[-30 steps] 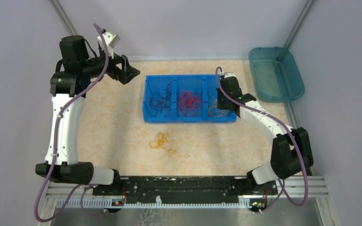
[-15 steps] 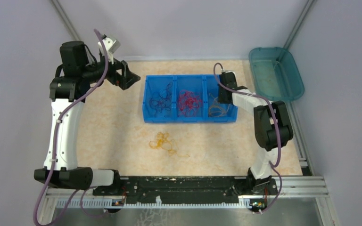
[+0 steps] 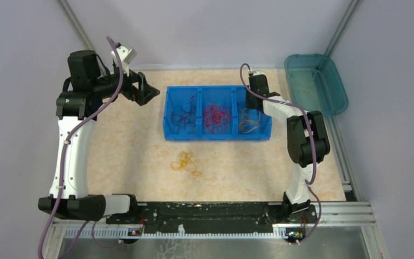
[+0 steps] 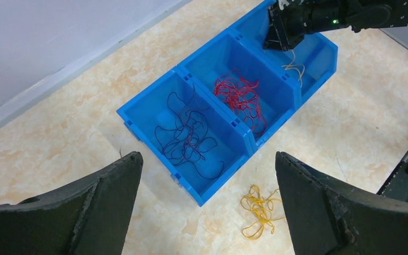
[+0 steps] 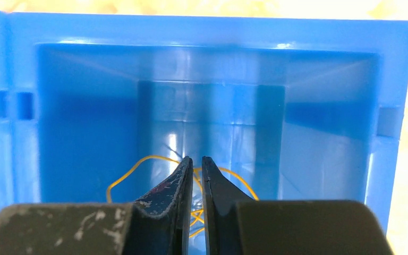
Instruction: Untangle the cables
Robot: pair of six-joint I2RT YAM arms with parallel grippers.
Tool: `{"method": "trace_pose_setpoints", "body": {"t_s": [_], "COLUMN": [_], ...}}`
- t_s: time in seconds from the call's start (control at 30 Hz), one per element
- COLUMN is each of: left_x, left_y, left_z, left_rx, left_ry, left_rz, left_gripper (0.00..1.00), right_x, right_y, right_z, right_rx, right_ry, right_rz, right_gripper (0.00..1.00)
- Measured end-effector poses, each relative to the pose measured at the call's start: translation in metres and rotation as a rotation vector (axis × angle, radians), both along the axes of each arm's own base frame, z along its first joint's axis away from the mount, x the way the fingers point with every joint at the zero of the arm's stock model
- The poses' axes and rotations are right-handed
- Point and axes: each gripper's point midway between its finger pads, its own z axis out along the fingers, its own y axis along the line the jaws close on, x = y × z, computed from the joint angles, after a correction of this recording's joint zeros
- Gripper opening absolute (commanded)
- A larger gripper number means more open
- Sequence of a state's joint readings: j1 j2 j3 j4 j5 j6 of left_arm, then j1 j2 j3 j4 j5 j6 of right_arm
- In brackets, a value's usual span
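Note:
A blue three-compartment bin holds the sorted cables: dark navy cables on the left, red cables in the middle, yellow-orange cables on the right. A loose yellow tangle lies on the table in front of the bin. My right gripper points down into the right compartment, its jaws shut to a thin slit just above the yellow strands, which show through the slit. My left gripper hovers wide open and empty, left of the bin.
A teal tub stands at the back right corner. Grey walls close the table on three sides. The right arm's elbow stands raised beside the bin's right end.
The right arm has folded upright, and its wrist has swung from the bin's right side to the back of the right compartment. The left arm has barely shifted.

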State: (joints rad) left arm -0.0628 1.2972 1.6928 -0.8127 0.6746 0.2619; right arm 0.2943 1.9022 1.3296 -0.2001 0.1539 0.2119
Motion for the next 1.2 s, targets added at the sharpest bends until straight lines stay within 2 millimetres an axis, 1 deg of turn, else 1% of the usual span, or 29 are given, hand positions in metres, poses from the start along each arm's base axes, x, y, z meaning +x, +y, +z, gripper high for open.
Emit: {"method": "trace_pose_setpoints", "body": {"t_s": [0.07, 0.13, 0.17, 0.23, 0.33, 0.4, 0.47, 0.5, 0.57, 0.6, 0.67, 0.73, 0.8, 0.83, 0.87, 0.93, 1.03, 1.1, 1.2], "left_x": [-0.001, -0.002, -0.002, -0.003, -0.004, -0.005, -0.005, -0.005, -0.005, -0.005, -0.005, -0.005, -0.007, -0.01, -0.013, -0.021, -0.033, -0.042, -0.052], "left_y": [0.0, 0.0, 0.0, 0.001, 0.001, 0.002, 0.003, 0.004, 0.006, 0.006, 0.009, 0.01, 0.012, 0.012, 0.012, 0.012, 0.012, 0.011, 0.008], "left_z": [-0.001, -0.001, 0.0, 0.001, 0.002, 0.003, 0.003, 0.003, 0.003, 0.003, 0.001, 0.0, -0.005, -0.009, -0.014, -0.028, -0.047, -0.059, -0.068], "left_rx": [0.0, 0.0, 0.0, -0.001, -0.001, -0.001, -0.001, 0.0, 0.001, 0.002, 0.005, 0.009, 0.015, 0.019, 0.024, 0.037, 0.054, 0.063, 0.069], "left_ry": [0.002, 0.001, -0.001, -0.004, -0.008, -0.01, -0.012, -0.012, -0.011, -0.009, -0.005, -0.005, -0.002, 0.002, 0.005, 0.018, 0.032, 0.04, 0.033], "left_rz": [0.0, 0.001, 0.001, 0.002, 0.004, 0.005, 0.009, 0.012, 0.014, 0.015, 0.019, 0.021, 0.019, 0.014, 0.007, -0.009, -0.033, -0.052, -0.086], "left_gripper": [1.0, 1.0, 1.0, 1.0, 1.0, 1.0, 1.0, 1.0, 1.0, 1.0, 1.0, 1.0, 1.0, 1.0, 1.0, 1.0, 1.0, 1.0, 1.0], "right_x": [-0.002, -0.005, -0.008, -0.013, -0.025, -0.036, -0.046, -0.052, -0.07, -0.078, -0.11, -0.149, -0.196, -0.215, -0.232, -0.261, -0.292, -0.311, -0.327], "right_y": [0.005, 0.01, 0.013, 0.017, 0.024, 0.03, 0.043, 0.052, 0.081, 0.092, 0.126, 0.155, 0.18, 0.186, 0.191, 0.192, 0.189, 0.188, 0.185], "right_z": [0.007, 0.022, 0.033, 0.06, 0.109, 0.135, 0.158, 0.165, 0.176, 0.178, 0.172, 0.158, 0.129, 0.113, 0.094, 0.056, 0.019, 0.002, -0.013], "right_rx": [0.021, 0.049, 0.068, 0.108, 0.164, 0.187, 0.2, 0.201, 0.205, 0.206, 0.214, 0.239, 0.269, 0.275, 0.276, 0.258, 0.226, 0.211, 0.202], "right_ry": [-0.007, -0.022, -0.034, -0.072, -0.162, -0.214, -0.263, -0.278, -0.303, -0.312, -0.32, -0.31, -0.272, -0.24, -0.2, -0.12, -0.04, -0.006, 0.018], "right_rz": [0.025, 0.05, 0.063, 0.081, 0.107, 0.124, 0.154, 0.174, 0.248, 0.279, 0.39, 0.514, 0.657, 0.709, 0.754, 0.811, 0.866, 0.906, 0.94], "right_gripper": [0.24, 0.3, 0.34, 0.39, 0.48, 0.53, 0.56, 0.56, 0.56, 0.56, 0.56, 0.54, 0.52, 0.52, 0.53, 0.54, 0.55, 0.55, 0.53]}}
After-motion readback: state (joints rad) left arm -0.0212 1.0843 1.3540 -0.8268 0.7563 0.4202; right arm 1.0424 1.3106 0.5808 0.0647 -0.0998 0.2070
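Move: The yellow cable's heap lies on the table about 27 cm back and 27 cm left of the right hand, roughly 6 cm lower; its loose end trails towards the robot's right. The pale cable is just under that hand, some 5 cm back and 1 cm left, with the red cable 5 cm back and 16 cm left. From the left hand the yellow heap is roughly 12 cm back, 12 cm right and 38 cm below. Opening, right hand rises off pale cable, swings about 33 cm back and leftward, sinks towards yellow; left arm lowers. ##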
